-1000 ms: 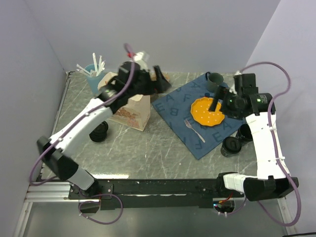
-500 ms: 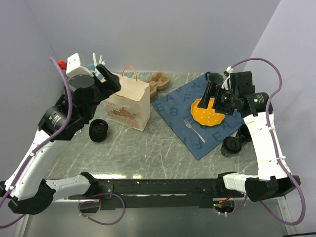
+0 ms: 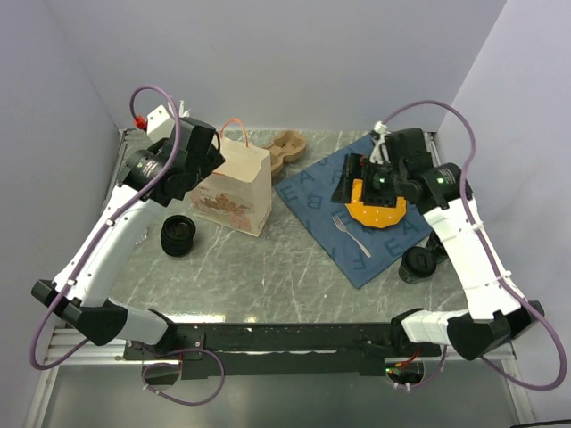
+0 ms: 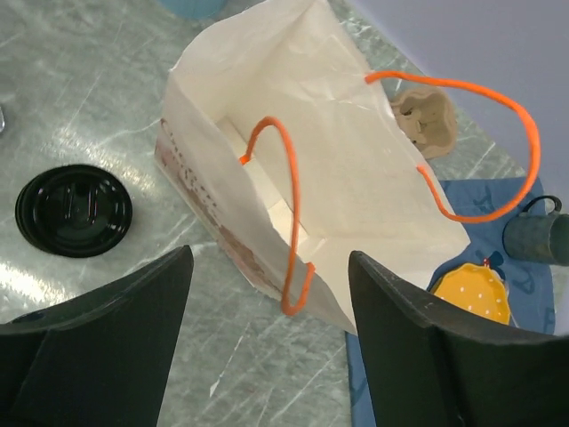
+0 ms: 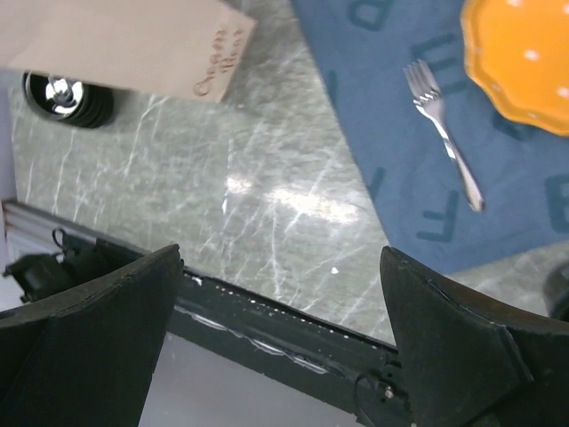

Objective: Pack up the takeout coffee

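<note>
The takeout coffee [image 3: 178, 236], a small black ribbed cup with a dark round top, stands on the table left of the paper bag [image 3: 236, 187]. It also shows in the left wrist view [image 4: 73, 211] and the right wrist view [image 5: 67, 96]. The bag [image 4: 338, 178] stands open with orange handles, and its pale inside shows nothing in it. My left gripper [image 3: 201, 156] hangs above the bag's left side, open [image 4: 269, 260] and holding nothing. Above the orange plate [image 3: 379, 212] my right gripper [image 3: 350, 178] is open [image 5: 280, 253] and empty.
A blue placemat [image 3: 357, 254] carries the plate and a fork [image 3: 350, 234]. Another black cup [image 3: 417, 263] stands at the mat's right edge. A teal mug [image 4: 538, 236] and a cardboard cup carrier sit at the back. The table's front rail [image 5: 267, 329] lies well in front of the right gripper.
My left gripper has drawn back from over the bag's far side to its left edge. The right gripper has moved left over the orange plate.
</note>
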You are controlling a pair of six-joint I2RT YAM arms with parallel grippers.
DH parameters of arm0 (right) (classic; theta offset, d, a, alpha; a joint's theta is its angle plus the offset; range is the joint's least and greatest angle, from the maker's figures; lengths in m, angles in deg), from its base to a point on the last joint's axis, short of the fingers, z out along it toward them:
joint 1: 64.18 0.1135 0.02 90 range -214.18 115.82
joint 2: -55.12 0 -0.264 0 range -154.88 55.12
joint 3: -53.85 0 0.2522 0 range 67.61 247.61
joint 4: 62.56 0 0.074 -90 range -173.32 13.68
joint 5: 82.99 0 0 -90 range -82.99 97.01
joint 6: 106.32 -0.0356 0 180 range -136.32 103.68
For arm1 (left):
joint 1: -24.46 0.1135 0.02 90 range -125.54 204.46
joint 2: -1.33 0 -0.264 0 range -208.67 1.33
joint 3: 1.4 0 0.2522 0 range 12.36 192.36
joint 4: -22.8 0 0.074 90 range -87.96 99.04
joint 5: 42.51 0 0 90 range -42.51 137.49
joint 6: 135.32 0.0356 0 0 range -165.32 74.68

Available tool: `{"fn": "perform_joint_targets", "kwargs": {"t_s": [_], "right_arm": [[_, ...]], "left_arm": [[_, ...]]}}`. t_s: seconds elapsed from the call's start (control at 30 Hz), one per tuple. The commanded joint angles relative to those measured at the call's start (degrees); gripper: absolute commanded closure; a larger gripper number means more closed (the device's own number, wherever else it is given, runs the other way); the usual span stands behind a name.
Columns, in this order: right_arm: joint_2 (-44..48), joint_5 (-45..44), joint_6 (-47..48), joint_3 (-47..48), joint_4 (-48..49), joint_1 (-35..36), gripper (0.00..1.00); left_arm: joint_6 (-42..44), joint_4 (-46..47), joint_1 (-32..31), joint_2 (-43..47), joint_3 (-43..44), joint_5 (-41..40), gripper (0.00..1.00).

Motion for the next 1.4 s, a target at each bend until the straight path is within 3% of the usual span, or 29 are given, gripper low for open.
{"fn": "perform_joint_targets", "kwargs": {"t_s": [0.0,0.23,0.43,0.73,1.1,1.23,1.37], "right_arm": [[-4.0,-2.2,-3.5,7.3,4.2,5.6,0.0],[-13.1,-6.5,-22.7,18.6,4.2,9.9,0.0],[-20.8,-8.7,-31.2,22.7,11.0,13.8,0.05],[-37.2,-13.1,-31.5,41.9,5.5,20.4,0.11],[-43.9,-17.2,-32.7,45.7,1.4,23.5,0.2],[-44.8,-18.9,-31.3,46.1,1.4,23.7,0.33],[-44.3,-18.7,-29.5,45.4,3.0,23.9,0.5]], "left_arm": [[-2.1,-2.0,0.7,0.6,3.6,0.5,0.23],[9.6,8.7,0.8,5.6,-2.6,9.7,0.16],[15.9,7.3,0.7,8.2,-5.7,11.1,0.1],[21.6,4.1,0.7,10.1,-7.0,10.2,0.05],[24.4,7.2,0.0,14.5,-9.3,10.9,0.03],[24.3,6.3,-0.2,14.8,-7.6,10.0,0.03],[26.6,3.5,-0.6,14.2,-1.7,0.5,0.02]]}}
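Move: The bag's middle stands about 33 cm to the right gripper's left, 14 cm ahead and 14 cm below; its nearest rim corner is some 22 cm left, 10 cm ahead and 4 cm lower. On the table some 28 cm beneath the right gripper lie the fork, 6 cm ahead and 2 cm right, and the plate, 18 cm ahead and 10 cm right. From the left gripper the bag's middle is roughly 9 cm ahead, 8 cm right and 20 cm below. Swing the right gripper about 22 cm left and 10 cm forward, away from the plate to the bag's right rim, rising some 4 cm on the way and sinking about 6 cm at the end, while its wide-open fingers close to a little over half around the rim corner. Meanwhile draw the left gripper back about 5 cm, turn it some 20 degrees clockwise and open it fully. ##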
